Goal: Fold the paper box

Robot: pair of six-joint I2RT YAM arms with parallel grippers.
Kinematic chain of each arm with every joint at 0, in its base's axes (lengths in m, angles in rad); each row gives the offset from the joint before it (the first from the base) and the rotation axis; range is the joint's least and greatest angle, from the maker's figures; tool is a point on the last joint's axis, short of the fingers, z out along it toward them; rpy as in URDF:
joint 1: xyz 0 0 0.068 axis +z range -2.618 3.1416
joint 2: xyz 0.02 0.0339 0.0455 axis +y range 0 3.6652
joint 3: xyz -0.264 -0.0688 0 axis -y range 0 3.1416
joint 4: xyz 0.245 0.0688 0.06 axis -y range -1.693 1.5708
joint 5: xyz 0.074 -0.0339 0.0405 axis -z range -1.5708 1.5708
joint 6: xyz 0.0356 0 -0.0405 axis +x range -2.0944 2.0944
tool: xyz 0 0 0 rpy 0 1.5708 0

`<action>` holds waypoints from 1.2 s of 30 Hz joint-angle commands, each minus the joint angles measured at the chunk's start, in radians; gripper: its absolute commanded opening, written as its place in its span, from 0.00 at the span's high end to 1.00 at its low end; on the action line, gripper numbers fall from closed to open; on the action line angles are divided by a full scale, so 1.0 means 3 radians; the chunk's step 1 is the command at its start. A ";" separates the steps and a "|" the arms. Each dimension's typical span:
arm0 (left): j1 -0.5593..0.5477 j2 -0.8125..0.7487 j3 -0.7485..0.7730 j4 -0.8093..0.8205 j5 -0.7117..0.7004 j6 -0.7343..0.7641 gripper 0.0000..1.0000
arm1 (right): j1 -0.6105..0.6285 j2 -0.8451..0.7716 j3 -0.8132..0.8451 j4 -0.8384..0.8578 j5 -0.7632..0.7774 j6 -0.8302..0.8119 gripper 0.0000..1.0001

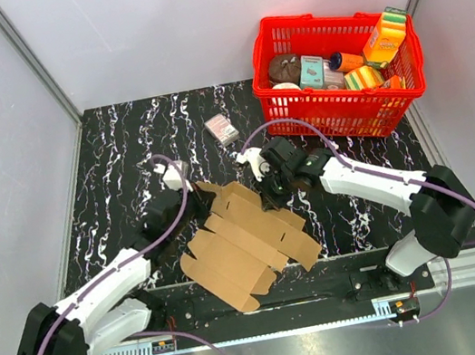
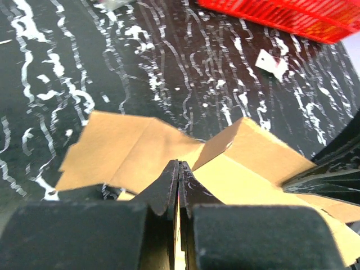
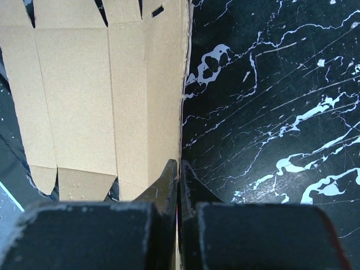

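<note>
The paper box (image 1: 245,245) is a flat brown die-cut cardboard sheet with creases and flaps, lying slantwise on the black marbled table near the front edge. My left gripper (image 1: 198,205) is at its far left flaps. In the left wrist view this gripper (image 2: 179,164) is shut, with the cardboard behind the jaws and a raised flap (image 2: 242,140) beyond. My right gripper (image 1: 270,197) is at the sheet's far right edge. In the right wrist view that gripper (image 3: 179,163) is shut on the edge of the sheet (image 3: 84,101), which runs straight into the jaws.
A red plastic basket (image 1: 347,121) holding several colourful grocery packs stands at the back right, and its wall (image 2: 292,14) shows in the left wrist view. A small white-and-pink carton (image 1: 222,129) lies behind the sheet. Grey walls enclose the table.
</note>
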 commanded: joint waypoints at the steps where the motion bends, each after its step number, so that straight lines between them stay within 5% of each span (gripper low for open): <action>1: 0.0047 -0.0206 -0.0065 -0.0424 -0.0707 -0.0174 1.00 | -0.0008 -0.0088 -0.0021 0.0089 0.0049 0.0011 1.00; 12: 0.0206 0.0125 -0.0107 -0.0660 -0.0948 -0.0277 1.00 | -0.0008 -0.0129 -0.0047 0.0079 0.0049 0.0016 1.00; 36: 0.0293 0.0985 0.0108 -0.0108 -0.0677 -0.0062 1.00 | -0.0013 -0.0159 -0.0067 0.0079 -0.0032 0.0005 1.00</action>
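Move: The end flap at the far-left corner of the paper box lies about 3 cm ahead of the closed left fingertips, 4 cm to their left and some 8 cm below. The long panel already gripped by the right hand has its middle about 14 cm to the left hand's right and 9 cm back, the small carton 18 cm ahead and 6 cm right. From the right hand, the flap is roughly 5 cm ahead and 13 cm left, a little lower. The end flap is what the left hand works around: with fingers shut, it swings about 7 cm left past the flap's free end, then sinks nearly 11 cm, the fingers tipping some 25 degrees steeper and turning towards forward. Low down, it eases a centimetre forward to the flap's outer corner. The right hand stays, keeping its pinch on the long panel's edge. ##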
